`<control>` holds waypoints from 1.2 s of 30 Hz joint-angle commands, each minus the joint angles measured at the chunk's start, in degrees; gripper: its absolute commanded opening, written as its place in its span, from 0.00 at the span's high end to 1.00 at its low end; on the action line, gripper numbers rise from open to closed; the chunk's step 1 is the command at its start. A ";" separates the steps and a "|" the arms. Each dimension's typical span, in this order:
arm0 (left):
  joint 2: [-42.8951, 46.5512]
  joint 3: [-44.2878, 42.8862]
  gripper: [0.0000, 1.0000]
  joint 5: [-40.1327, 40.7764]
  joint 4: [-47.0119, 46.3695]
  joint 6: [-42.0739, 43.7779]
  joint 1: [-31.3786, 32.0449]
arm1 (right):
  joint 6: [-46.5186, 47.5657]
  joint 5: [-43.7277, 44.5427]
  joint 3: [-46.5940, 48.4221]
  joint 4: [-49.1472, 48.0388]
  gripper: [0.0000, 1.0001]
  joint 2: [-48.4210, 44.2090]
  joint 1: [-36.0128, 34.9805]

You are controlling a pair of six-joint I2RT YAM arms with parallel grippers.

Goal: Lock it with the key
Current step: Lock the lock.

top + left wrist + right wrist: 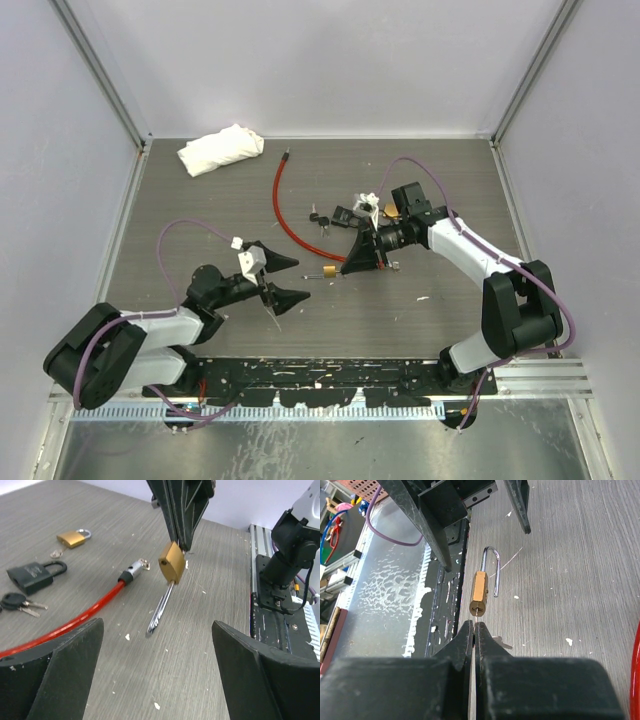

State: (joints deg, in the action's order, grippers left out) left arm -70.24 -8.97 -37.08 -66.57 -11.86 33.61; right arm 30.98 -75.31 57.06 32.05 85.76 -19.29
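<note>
A small brass padlock (pixel 479 592) hangs well above the table with its steel shackle (pixel 492 570) swung open, one leg out of the body. The key (pixel 478 614) sits in its keyhole, and my right gripper (pixel 474 625) is shut on the key's head. From above, the padlock (pixel 328 271) lies between the two grippers, at the tip of the right gripper (pixel 348 268). My left gripper (pixel 288 281) stands open facing it, a short way off. In the left wrist view the padlock (pixel 172 562) hangs beyond the empty left gripper (pixel 157 680), its shackle (pixel 160 610) pointing toward that gripper.
A red cable lock (pixel 281 167) curves across the middle. A black padlock (pixel 35 575), a bunch of keys (pixel 17 602) and a second brass padlock (pixel 74 537) lie behind it. A white cloth (pixel 221 148) is at the back left. The mounting rail (pixel 320 375) runs along the near edge.
</note>
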 commanded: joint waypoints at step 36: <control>-5.37 -7.18 0.60 -7.72 2.94 5.02 -0.36 | 2.33 -3.79 1.88 0.99 0.99 -1.23 -0.56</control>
State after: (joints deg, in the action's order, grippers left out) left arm -75.53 -15.14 -44.01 -57.65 -5.96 33.56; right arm 32.67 -76.18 57.06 33.08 85.76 -19.53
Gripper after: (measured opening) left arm 0.404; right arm 0.045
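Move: The lock hangs on the key in the right hand. The middle of its brass body is roughly 6 cm to the right of the left hand, 1 cm ahead and 1 cm lower, with the open shackle reaching back towards that hand. From the left hand, the black padlock on the table lies about 17 cm ahead and 9 cm right, and the red cable's silver end 7 cm ahead and 18 cm right, both some 12 cm below. From the right hand, the lock body is about 4 cm left, 1 cm back and 1 cm lower. The left hand eases about 1.5 cm to the right towards the shackle's bend while rising some 2 cm, then sinks about 4 cm, its wrist turning slightly clockwise and its wide-open fingers narrowing to under half so the tips stand either side of the bend, no grip yet to be seen. The right hand stays practically still, its shut fingers still pinching the key that carries the lock. ##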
